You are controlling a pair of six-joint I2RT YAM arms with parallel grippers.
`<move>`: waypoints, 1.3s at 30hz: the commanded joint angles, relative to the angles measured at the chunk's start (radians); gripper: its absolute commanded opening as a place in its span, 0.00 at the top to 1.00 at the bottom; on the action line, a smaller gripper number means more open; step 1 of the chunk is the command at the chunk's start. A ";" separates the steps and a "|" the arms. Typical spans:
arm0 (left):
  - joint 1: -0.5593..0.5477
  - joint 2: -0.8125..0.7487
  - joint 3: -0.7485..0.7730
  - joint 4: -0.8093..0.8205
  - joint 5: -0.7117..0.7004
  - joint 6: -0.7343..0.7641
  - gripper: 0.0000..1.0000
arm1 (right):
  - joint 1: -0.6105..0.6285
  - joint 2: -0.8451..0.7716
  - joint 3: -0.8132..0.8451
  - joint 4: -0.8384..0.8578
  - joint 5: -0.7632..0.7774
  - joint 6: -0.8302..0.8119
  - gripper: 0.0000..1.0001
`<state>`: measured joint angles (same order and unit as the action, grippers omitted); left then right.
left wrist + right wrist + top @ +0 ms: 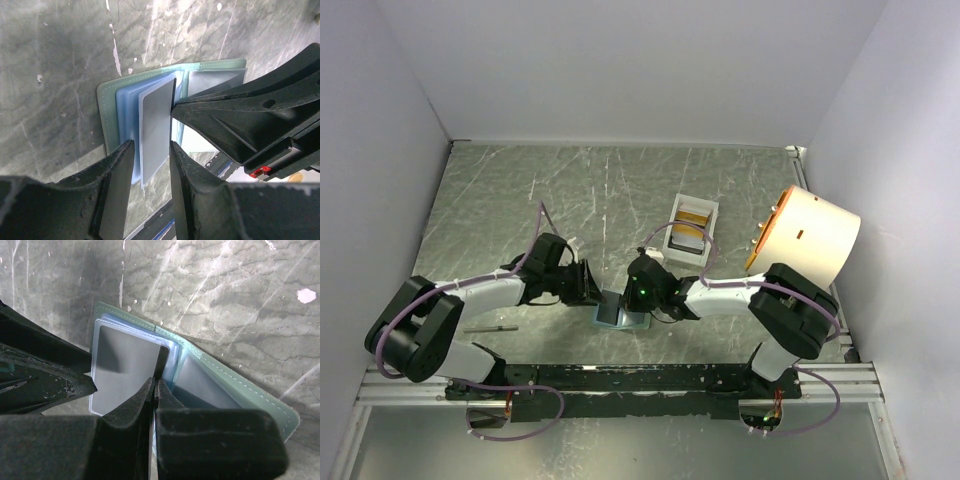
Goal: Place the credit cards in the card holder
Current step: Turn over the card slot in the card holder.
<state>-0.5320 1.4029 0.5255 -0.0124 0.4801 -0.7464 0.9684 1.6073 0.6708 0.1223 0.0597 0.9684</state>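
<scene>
The sage-green card holder (612,316) lies open on the table between both grippers, pale blue clear sleeves (127,117) fanned up. My right gripper (156,382) is shut on a dark credit card (164,362) held edge-on, already almost all the way in a sleeve. My left gripper (151,145) is open, its fingers (117,185) straddling the near edge of that sleeve without pinching it. More gold cards (696,210) and a dark one (686,240) lie in the white tray (672,240).
A cream cylinder with an orange base (810,235) lies at the right. A thin dark strip (490,328) lies on the table at the left. The black mounting rail (620,378) runs along the near edge. White walls close in three sides.
</scene>
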 commanded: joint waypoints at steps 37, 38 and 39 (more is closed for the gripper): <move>-0.020 -0.003 -0.018 0.168 0.148 -0.087 0.57 | 0.001 -0.183 -0.042 -0.145 0.206 -0.059 0.78; -0.020 -0.021 -0.021 0.156 0.129 -0.086 0.57 | 0.002 -0.176 -0.042 -0.135 0.181 -0.057 0.78; -0.020 -0.038 -0.019 0.133 0.106 -0.083 0.57 | 0.003 -0.168 -0.042 -0.114 0.148 -0.054 0.78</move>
<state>-0.5419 1.4025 0.4892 0.1375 0.6159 -0.8352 0.9707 1.4269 0.6460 -0.0341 0.2382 0.9150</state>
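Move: The card slot has already been folded to the left, its middle about 3 cm right of my left hand, some 1 cm nearer me and 2 cm lower. My closed right fingertips are at its inner edge by the spine, so its middle lies about 4 cm left and 1 cm back. The holder's right leaf is centred about 2 cm right of that hand and 2 cm back; the open box is roughly 20 cm ahead and 15 cm right. I keep my right fingertips at the slot's spine edge at first, then part them a little and draw that hand away about 4 cm to the right, rising nearly 3 cm and edging forward. My left hand, its fingers staying half open, slips about 1 cm back, then goes some 2 cm right over the slot and 2 cm up, its fingertips tilting outward about 10 degrees. ##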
